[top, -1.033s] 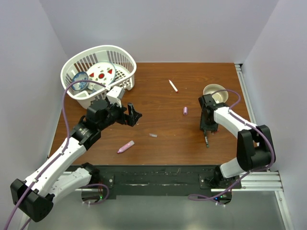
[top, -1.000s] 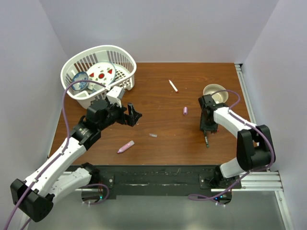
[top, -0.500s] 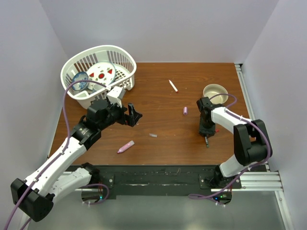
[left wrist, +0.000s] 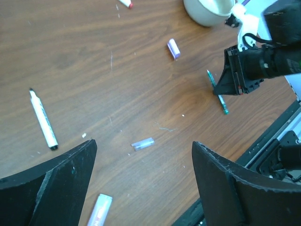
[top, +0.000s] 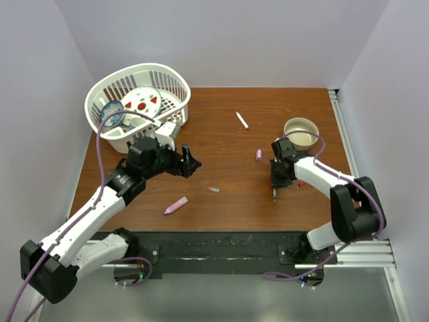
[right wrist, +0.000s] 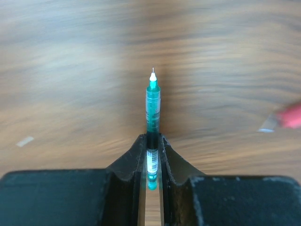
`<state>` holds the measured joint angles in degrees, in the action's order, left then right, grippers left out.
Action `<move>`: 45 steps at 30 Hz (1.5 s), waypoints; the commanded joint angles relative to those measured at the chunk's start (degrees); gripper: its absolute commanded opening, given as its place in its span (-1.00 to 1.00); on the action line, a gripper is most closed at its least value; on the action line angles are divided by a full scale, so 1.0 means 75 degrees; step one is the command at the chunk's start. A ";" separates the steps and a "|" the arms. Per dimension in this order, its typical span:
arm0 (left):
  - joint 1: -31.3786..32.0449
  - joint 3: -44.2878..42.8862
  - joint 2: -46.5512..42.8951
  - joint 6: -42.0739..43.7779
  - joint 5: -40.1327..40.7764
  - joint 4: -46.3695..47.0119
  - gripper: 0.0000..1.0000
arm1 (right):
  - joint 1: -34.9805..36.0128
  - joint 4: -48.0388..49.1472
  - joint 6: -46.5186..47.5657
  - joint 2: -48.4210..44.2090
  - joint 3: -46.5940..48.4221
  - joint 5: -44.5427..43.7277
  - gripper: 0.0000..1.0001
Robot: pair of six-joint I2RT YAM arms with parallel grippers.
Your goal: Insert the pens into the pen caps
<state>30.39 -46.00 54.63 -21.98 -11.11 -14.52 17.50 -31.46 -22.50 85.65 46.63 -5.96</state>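
My right gripper (top: 275, 178) is shut on a slim dark teal pen (top: 274, 193), whose bare tip points away from the near edge; in the right wrist view the pen (right wrist: 153, 101) sticks out past the closed gripper (right wrist: 152, 140). My left gripper (top: 190, 163) is open and empty above the table's left middle. A grey cap (top: 214, 190) (left wrist: 142, 143) lies below it, between its fingers (left wrist: 66, 174). A pink cap (top: 259, 155) (left wrist: 173, 48) lies left of my right gripper. The pink marker (top: 175, 205) (left wrist: 99, 210), the white red-ended pen (top: 242, 120) and a red cap (right wrist: 290, 116) lie loose.
A white basket (top: 175, 79) with plates stands at the back left. A small bowl (top: 300, 131) stands behind my right arm. A white pen with dark ends (left wrist: 43, 120) shows only in the left wrist view, hidden under my left gripper in the top view.
My right gripper has moved left with the teal pen in it, away from the bowl. My left gripper has shifted slightly right and stays open.
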 commanded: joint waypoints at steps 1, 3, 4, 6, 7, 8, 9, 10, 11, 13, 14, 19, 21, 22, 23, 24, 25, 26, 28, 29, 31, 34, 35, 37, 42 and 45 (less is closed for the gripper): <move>-0.0021 -0.0078 0.0496 -0.0772 -0.0650 0.0190 0.69 | 0.1052 0.1369 0.0107 -0.1209 -0.0205 0.0642 -1.00; -0.0021 -0.0066 0.0777 -0.1158 -0.1012 0.0447 0.65 | 0.1650 0.1709 -0.0280 -0.1574 -0.0322 0.0770 -1.00; -0.0021 -0.0055 0.0860 -0.1276 -0.1119 0.0553 0.62 | 0.1826 0.2140 -0.0443 -0.1727 -0.0369 0.1154 -1.00; -0.0021 0.0027 0.1082 -0.1580 -0.1388 0.1009 0.57 | 0.2376 0.2576 -0.0854 -0.2195 -0.0440 0.1321 -1.00; -0.0021 0.0062 0.1129 -0.1674 -0.1494 0.1162 0.56 | 0.2552 0.3007 -0.0971 -0.2359 -0.0463 0.1356 -1.00; -0.0021 0.0098 0.1257 -0.1872 -0.1727 0.1534 0.55 | 0.2844 0.3220 -0.1170 -0.2558 -0.0475 0.1380 -1.00; -0.0021 0.0156 0.1305 -0.1979 -0.1845 0.1735 0.53 | 0.2986 0.3420 -0.1264 -0.2653 -0.0487 0.1392 -1.00; -0.0021 0.0180 0.1364 -0.2073 -0.1962 0.1818 0.52 | 0.3115 0.3758 -0.1323 -0.2700 -0.0475 0.1427 -1.00; -0.0021 0.0192 0.1469 -0.2236 -0.2056 0.2388 0.51 | 0.3314 0.3854 -0.1417 -0.2724 -0.0441 0.1415 -1.00; -0.0021 0.0203 0.1563 -0.2354 -0.2291 0.2697 0.50 | 0.3479 0.4018 -0.1499 -0.2701 -0.0312 0.1427 -1.00; -0.0009 0.0192 0.1645 -0.2413 -0.2257 0.2872 0.48 | 0.3619 0.4077 -0.1523 -0.2678 -0.0253 0.1508 -1.00; 0.0049 0.0168 0.1868 -0.2437 -0.2011 0.3085 0.40 | 0.3831 0.3984 -0.1476 -0.2361 0.0075 0.1579 -1.00; 0.0061 0.0273 0.2020 -0.2472 -0.1893 0.3225 0.36 | 0.3890 0.4101 -0.1558 -0.2337 0.0017 0.1579 -1.00; 0.0061 0.0308 0.2090 -0.2495 -0.1905 0.3295 0.33 | 0.3925 0.4159 -0.1605 -0.2337 -0.0006 0.1591 -1.00; 0.0073 0.0355 0.2230 -0.2577 -0.1928 0.3482 0.32 | 0.3937 0.4346 -0.1698 -0.2326 -0.0018 0.1591 -1.00; 0.0096 0.0425 0.2313 -0.2624 -0.2033 0.3599 0.28 | 0.3960 0.4382 -0.1711 -0.2303 -0.0007 0.1626 -1.00; 0.0119 0.0438 0.2383 -0.2659 -0.2057 0.3693 0.24 | 0.3972 0.4417 -0.1734 -0.2279 0.0028 0.1615 -1.00; 0.0154 0.0449 0.2523 -0.2706 -0.2080 0.3787 0.20 | 0.3995 0.4418 -0.1734 -0.2244 0.0063 0.1591 -1.00; 0.0225 0.0426 0.2722 -0.2718 -0.2127 0.3835 0.13 | 0.4007 0.4394 -0.1734 -0.2220 0.0169 0.1556 -1.00; 0.0248 0.0414 0.2782 -0.2753 -0.2139 0.3858 0.08 | 0.4030 0.4406 -0.1757 -0.2209 0.0192 0.1544 -1.00; 0.0272 0.0414 0.2829 -0.2788 -0.2256 0.3940 -0.08 | 0.4054 0.4441 -0.1746 -0.2209 0.0228 0.1544 -1.00; 0.0284 0.0438 0.2794 -0.2894 -0.2478 0.4127 -0.60 | 0.4077 0.4371 -0.1746 -0.2104 0.0298 0.1591 -1.00; 0.0284 0.0473 0.2759 -0.2975 -0.2607 0.4221 -0.96 | 0.4077 0.4324 -0.1769 -0.2068 0.0321 0.1649 -1.00; 0.0284 0.0531 0.2677 -0.3046 -0.2724 0.4268 -1.00 | 0.4077 0.4277 -0.1793 -0.2021 0.0310 0.1731 -0.63; 0.0272 0.0590 0.2466 -0.3140 -0.2913 0.4293 -1.00 | 0.4077 0.4254 -0.1933 -0.2208 -0.0017 0.2258 -0.09; 0.0260 0.0543 0.2384 -0.3093 -0.2901 0.4151 -1.00 | 0.4089 0.4429 -0.2109 -0.2302 -0.0357 0.2527 -0.09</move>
<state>32.34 -41.47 75.09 -44.84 -31.24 14.59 47.79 -1.56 -36.32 70.50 45.89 8.82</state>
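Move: My right fingers already pinch the teal pen, low over the table. My left hand's open fingers, where I take it, are about 33 cm to its left, level fore-and-aft and 20 cm above. The clear cap lies some 27 cm left of the right hand, level with it; the purple cap 7 cm left and 16 cm ahead; the red cap 12 cm right and 3 cm ahead. From my left hand the pen lies about 33 cm right and 20 cm below. I swing the pen left and up with my right hand, about 24 cm across and 16 cm up, fast at first, rolling the wrist as I near the left hand. My left hand comes some 9 cm right and a little down, tips downward and shuts its fingers on the pen's tip end; then my right fingers part around the barrel. ##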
